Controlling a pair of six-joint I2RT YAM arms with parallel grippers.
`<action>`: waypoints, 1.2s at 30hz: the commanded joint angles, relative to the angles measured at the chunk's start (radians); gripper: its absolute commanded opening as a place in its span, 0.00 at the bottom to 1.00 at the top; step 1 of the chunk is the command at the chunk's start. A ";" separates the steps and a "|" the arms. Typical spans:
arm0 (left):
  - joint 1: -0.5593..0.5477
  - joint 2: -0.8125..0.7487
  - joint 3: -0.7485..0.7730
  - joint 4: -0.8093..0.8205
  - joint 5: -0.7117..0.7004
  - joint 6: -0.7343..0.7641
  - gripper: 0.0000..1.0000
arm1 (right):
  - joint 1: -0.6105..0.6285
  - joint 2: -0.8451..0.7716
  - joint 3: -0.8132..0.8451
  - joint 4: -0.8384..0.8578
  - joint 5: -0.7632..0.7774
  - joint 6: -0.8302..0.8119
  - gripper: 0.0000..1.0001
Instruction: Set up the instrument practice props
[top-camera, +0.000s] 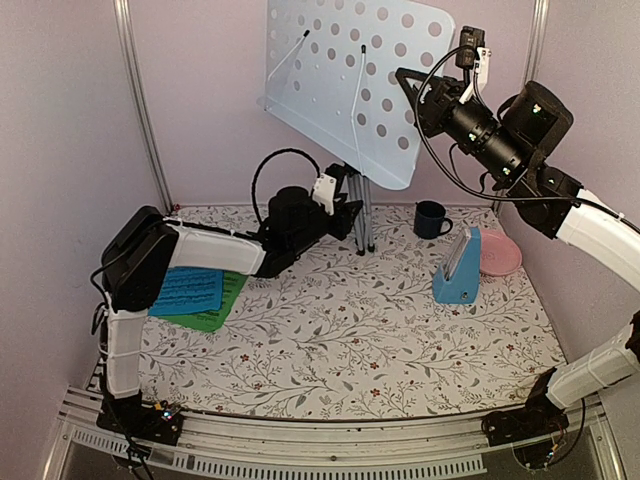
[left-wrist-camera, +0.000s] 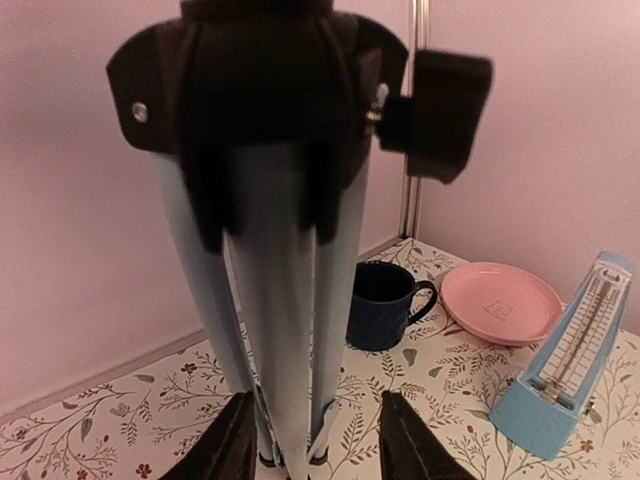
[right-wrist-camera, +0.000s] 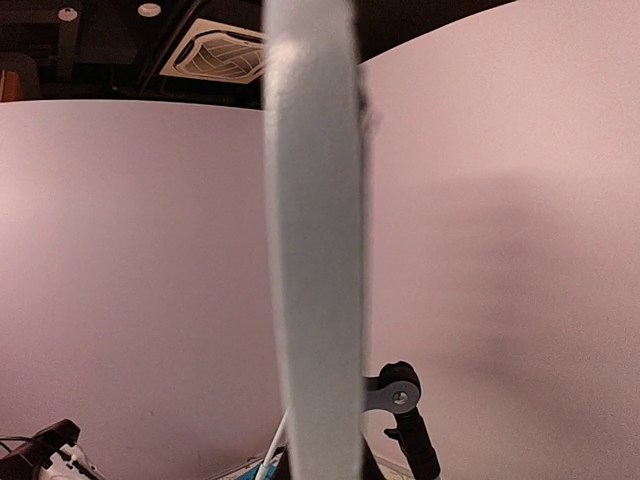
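Note:
The pale blue-grey perforated music stand (top-camera: 350, 80) rises at the back on a silver tripod (top-camera: 358, 215) whose legs are folded together. My left gripper (top-camera: 345, 212) straddles those legs (left-wrist-camera: 285, 330) low down, open; the left finger (left-wrist-camera: 225, 445) sits close to a leg and the right finger (left-wrist-camera: 412, 440) stands apart. My right gripper (top-camera: 412, 90) is up high, shut on the right edge of the stand's plate (right-wrist-camera: 312, 250), which I see edge-on. A blue music sheet (top-camera: 188, 290) lies on a green one (top-camera: 222, 308) at the left. The blue pyramid metronome (top-camera: 458, 268) stands at the right.
A dark blue mug (top-camera: 432, 219) stands right of the tripod, with a pink plate (top-camera: 499, 252) beyond the metronome. Pink walls close in at the back and both sides. The left arm's elbow (top-camera: 140, 255) hangs over the sheets.

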 joint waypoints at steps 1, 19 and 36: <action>0.022 0.051 0.066 0.038 0.042 0.040 0.40 | 0.004 -0.090 0.094 0.352 0.003 0.044 0.00; 0.037 0.111 0.220 0.015 0.071 0.025 0.04 | 0.004 -0.093 0.069 0.365 0.025 0.050 0.00; 0.040 -0.081 0.100 -0.123 0.119 0.046 0.00 | 0.003 -0.127 0.020 0.411 0.021 0.000 0.71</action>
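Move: The music stand's pole stands just in front of the left hand's open fingers, about 4 cm ahead, 3 cm right and 2 cm up, with the blue metronome some 30 cm right and 2 cm ahead of that hand and the mug roughly 20 cm ahead and 24 cm right. The perforated plate, its right edge still pinched by the right hand, is centred some 16 cm ahead and 14 cm left of the right hand, 3 cm above. The stand's pole is taken between the left fingers, which reach about 3 cm forward and slightly right, rise about 2 cm and close on it, then ease back a little with the grip kept. The plate's edge stays pinched by the right hand until late; then those fingers open and it pulls away quickly, about 9 cm up with some 6 cm each back and right, tilting upward. ##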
